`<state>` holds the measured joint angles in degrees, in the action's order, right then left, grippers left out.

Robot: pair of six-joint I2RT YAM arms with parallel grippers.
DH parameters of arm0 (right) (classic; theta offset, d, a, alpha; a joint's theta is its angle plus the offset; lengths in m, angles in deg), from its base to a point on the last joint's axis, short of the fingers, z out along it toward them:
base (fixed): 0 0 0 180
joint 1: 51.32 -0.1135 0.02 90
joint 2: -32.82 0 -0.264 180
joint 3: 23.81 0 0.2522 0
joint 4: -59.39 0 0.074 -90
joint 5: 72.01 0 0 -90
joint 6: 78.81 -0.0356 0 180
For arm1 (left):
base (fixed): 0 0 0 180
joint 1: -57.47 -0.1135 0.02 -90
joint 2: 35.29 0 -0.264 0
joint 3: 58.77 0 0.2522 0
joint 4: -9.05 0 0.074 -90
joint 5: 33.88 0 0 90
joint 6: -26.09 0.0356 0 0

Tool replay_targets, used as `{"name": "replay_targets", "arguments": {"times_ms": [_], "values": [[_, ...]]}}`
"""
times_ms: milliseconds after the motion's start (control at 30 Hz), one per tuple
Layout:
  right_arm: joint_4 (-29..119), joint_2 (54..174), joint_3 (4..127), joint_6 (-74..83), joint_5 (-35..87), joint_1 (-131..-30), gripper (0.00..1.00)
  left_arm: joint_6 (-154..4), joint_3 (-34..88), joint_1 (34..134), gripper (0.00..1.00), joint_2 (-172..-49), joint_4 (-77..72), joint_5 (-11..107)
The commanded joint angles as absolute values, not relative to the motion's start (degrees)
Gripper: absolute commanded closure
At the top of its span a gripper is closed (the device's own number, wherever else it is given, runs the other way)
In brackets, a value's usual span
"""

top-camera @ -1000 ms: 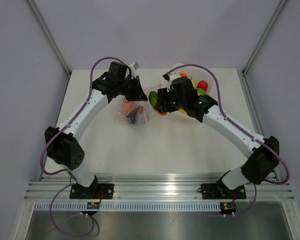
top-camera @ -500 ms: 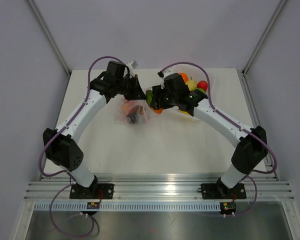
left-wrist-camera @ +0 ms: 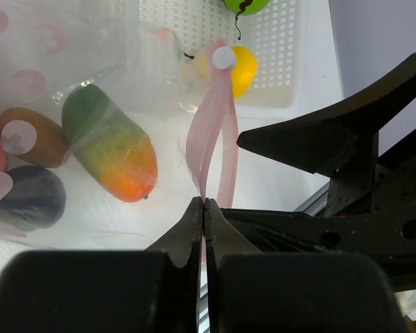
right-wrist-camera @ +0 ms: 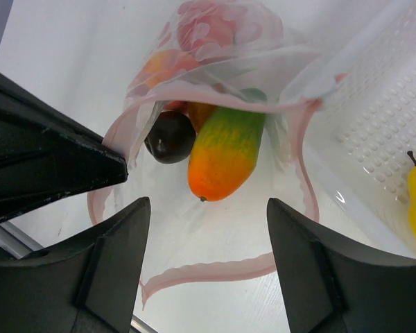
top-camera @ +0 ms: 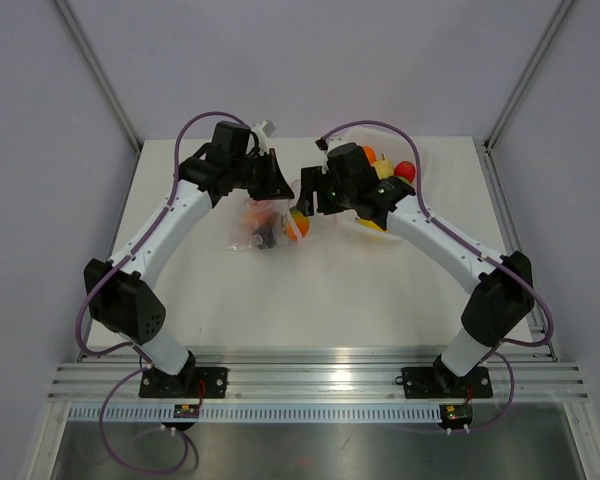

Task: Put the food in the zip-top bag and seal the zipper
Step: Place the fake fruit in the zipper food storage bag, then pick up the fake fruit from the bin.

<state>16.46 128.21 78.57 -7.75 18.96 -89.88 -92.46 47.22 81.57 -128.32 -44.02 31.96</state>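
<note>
The zip-top bag (top-camera: 263, 226) lies between the two arms with its mouth open. My left gripper (top-camera: 277, 182) is shut on the pink zipper (left-wrist-camera: 209, 139) and holds that edge up. My right gripper (right-wrist-camera: 208, 260) is open and empty just above the bag's mouth. An orange-and-green fruit (right-wrist-camera: 225, 154) lies inside the bag beside a dark brown one (right-wrist-camera: 170, 137), with pink and orange pieces deeper in. The same fruit shows in the top view (top-camera: 297, 225) and in the left wrist view (left-wrist-camera: 109, 142). The loose zipper strip (right-wrist-camera: 215, 269) curls on the table.
The white tray (top-camera: 375, 222) stands right of the bag, partly under the right arm. It holds red (top-camera: 405, 170), orange (top-camera: 367, 153) and yellow (top-camera: 383, 166) fruits. The left gripper's black finger (right-wrist-camera: 48, 166) is close on the left in the right wrist view.
My right gripper carried the orange-and-green fruit left to the bag mouth and let it go; the fruit now lies inside the bag. The left gripper stayed put.
</note>
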Motion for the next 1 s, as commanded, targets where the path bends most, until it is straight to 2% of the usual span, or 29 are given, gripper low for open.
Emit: {"name": "replay_targets", "arguments": {"times_ms": [0,167,333,533,733,833,900,967], "values": [[19.8,121.7,76.4,-7.8,18.3,-90.3,0.26,-92.9,48.0,81.5,1.0,-126.3,-41.7,30.9],[20.2,113.3,71.7,-6.1,8.6,-90.3,0.26,-92.8,47.9,81.4,1.0,-126.9,-41.4,30.5],[14.6,112.9,72.8,-4.3,0.4,-88.6,0.24,-93.1,47.8,81.4,1.0,-127.0,-41.0,30.0],[12.7,116.4,73.8,-5.9,6.8,-74.6,0.24,-92.6,47.9,81.3,1.0,-126.7,-41.1,30.5],[10.1,131.3,81.4,-2.7,5.4,-68.1,0.21,-92.7,48.1,81.2,1.0,-126.7,-41.2,30.2],[7.0,139.1,89.9,-2.2,2.6,-66.8,0.15,-92.9,48.2,81.2,1.0,-126.8,-41.1,29.8],[5.7,142.6,93.1,-1.9,-0.2,-66.6,0.05,-92.6,48.3,81.2,1.0,-127.0,-41.2,29.8],[3.9,147.3,97.3,-1.0,-2.8,-66.5,0.01,-92.5,48.5,81.2,1.0,-127.1,-41.4,29.9]]}}
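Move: In the bin out to the right, the watermelon lies about 21 cm ahead of the empty right hand, 24 cm to its right and 15 cm below. The pale pear is some 7 cm beyond the watermelon and 4 cm left of it; the yellow pear is roughly 9 cm nearer and 6 cm left of it. The mango in the bag lies about 9 cm ahead of the right hand and 5 cm left. From the left hand, the watermelon is some 21 cm ahead and 28 cm right. Leaving the bag's mouth empty, the right hand rises about 7 cm while easing slightly back and to the right. It then swings right and forward over the bin, some 20 cm to the right in all, and sinks well below its starting height towards the watermelon, turning some 30 degrees clockwise, left side dipping, fingers opening wider. The left hand stays still, pinching the bag's rim. ##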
